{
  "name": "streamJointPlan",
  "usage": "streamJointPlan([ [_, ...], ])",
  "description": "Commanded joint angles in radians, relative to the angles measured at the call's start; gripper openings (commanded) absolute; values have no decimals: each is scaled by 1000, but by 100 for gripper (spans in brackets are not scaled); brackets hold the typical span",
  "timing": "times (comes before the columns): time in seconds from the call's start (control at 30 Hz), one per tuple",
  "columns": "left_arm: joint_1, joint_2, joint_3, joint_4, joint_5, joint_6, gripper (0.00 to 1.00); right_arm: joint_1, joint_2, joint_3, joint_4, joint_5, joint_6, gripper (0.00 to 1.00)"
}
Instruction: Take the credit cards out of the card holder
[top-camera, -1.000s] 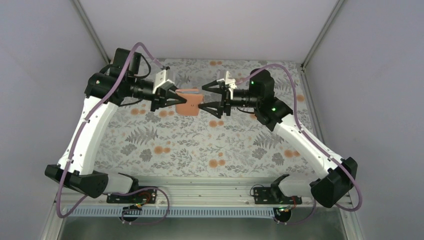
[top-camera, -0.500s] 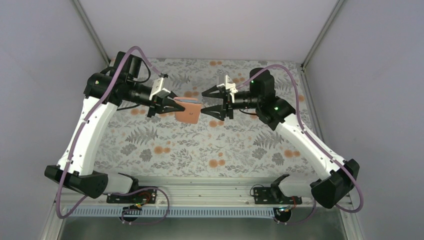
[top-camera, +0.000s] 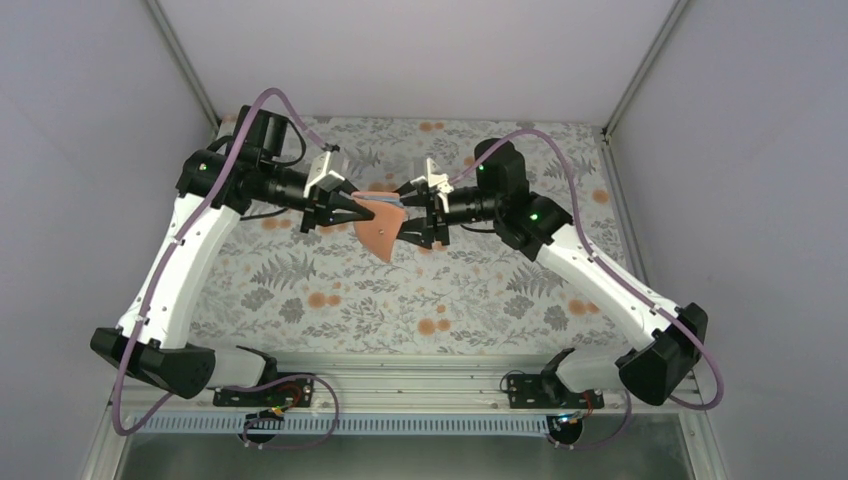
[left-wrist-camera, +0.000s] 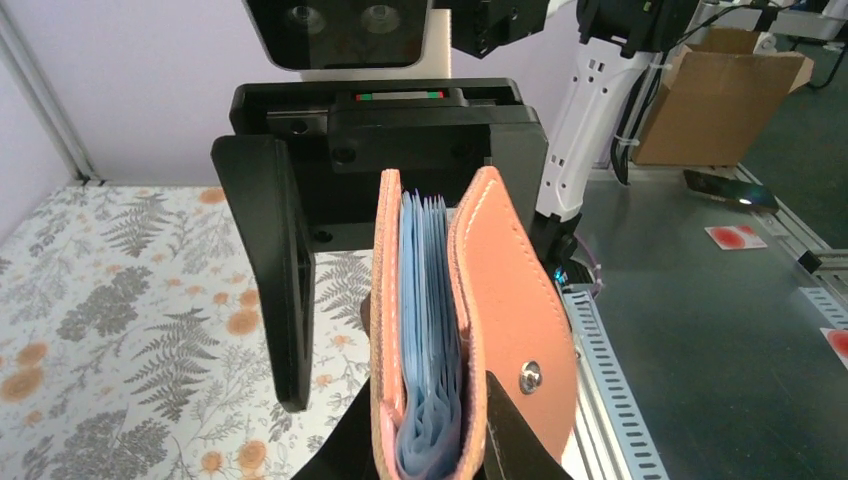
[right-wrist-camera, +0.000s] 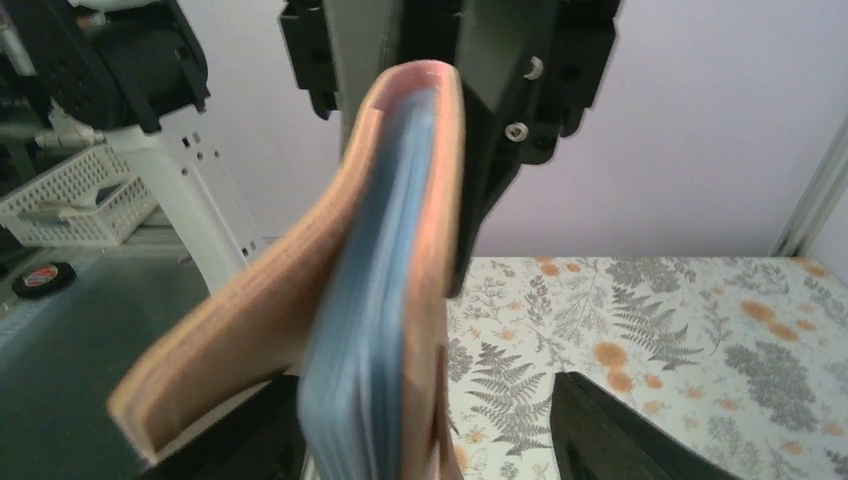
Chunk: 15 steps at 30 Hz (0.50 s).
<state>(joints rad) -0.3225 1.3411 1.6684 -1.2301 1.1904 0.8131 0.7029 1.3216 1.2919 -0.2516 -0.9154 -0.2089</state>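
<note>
The card holder (top-camera: 380, 228) hangs above the table's middle, tan-brown outside with light blue pockets. My left gripper (top-camera: 358, 210) is shut on its left end. In the left wrist view the card holder (left-wrist-camera: 510, 290) stands on edge in the left gripper (left-wrist-camera: 425, 445), slightly parted, a snap stud on its flap. My right gripper (top-camera: 408, 212) is open and straddles the holder's right edge. In the right wrist view the card holder (right-wrist-camera: 390, 250) sits blurred between the right gripper (right-wrist-camera: 425, 440) jaws, near the left one, with a gap to the right finger (right-wrist-camera: 600, 430). The credit cards are hidden.
A floral cloth (top-camera: 450, 290) covers the table, with pale walls on three sides. A metal rail (top-camera: 420, 375) with the arm bases runs along the near edge. Off the table are a cardboard box (left-wrist-camera: 715, 100) and a white basket (right-wrist-camera: 60, 200).
My right gripper has moved left and narrowed, so its jaws now straddle the holder's edge. The left gripper has turned a little, and the holder's flap now hangs tilted.
</note>
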Motion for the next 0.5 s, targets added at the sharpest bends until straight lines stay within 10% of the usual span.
streamJointPlan([
  [0.0, -14, -4, -32, 64, 24, -14, 2, 38, 20, 45, 57, 8, 32, 51],
  [0.17, -15, -1, 3, 64, 6, -22, 13, 35, 11, 38, 68, 76, 77, 4],
  [0.3, -9, -21, -10, 203, -133, -167, 97, 24, 20, 48, 47, 207, 163, 4],
  [0.47, -7, -22, -56, 387, -656, -357, 100, 17, 123, 201, -134, 799, 471, 4],
])
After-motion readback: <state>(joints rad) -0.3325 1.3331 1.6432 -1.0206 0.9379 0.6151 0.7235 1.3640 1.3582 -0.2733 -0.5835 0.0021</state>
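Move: The card holder hangs upright, already pinched at its left edge by the left fingers; its middle is about 2 cm back, 2 cm right and 2 cm below that hand. From the open right hand, whose fingers already straddle the right edge, the middle lies about 4 cm left, 2 cm back and 1 cm below. The pale blue cards' mouth sits above the holder's middle, some 3 cm ahead and 4 cm left of the right hand. The right fingers close on the card holder's right edge while that hand eases about 1 cm left, and only then do the left fingers spread wide and let go of the left edge. Both hands then speed up forward by some 5 cm, the right carrying the holder and turning clockwise about 20 degrees, the left turning a little counter-clockwise beside it. ##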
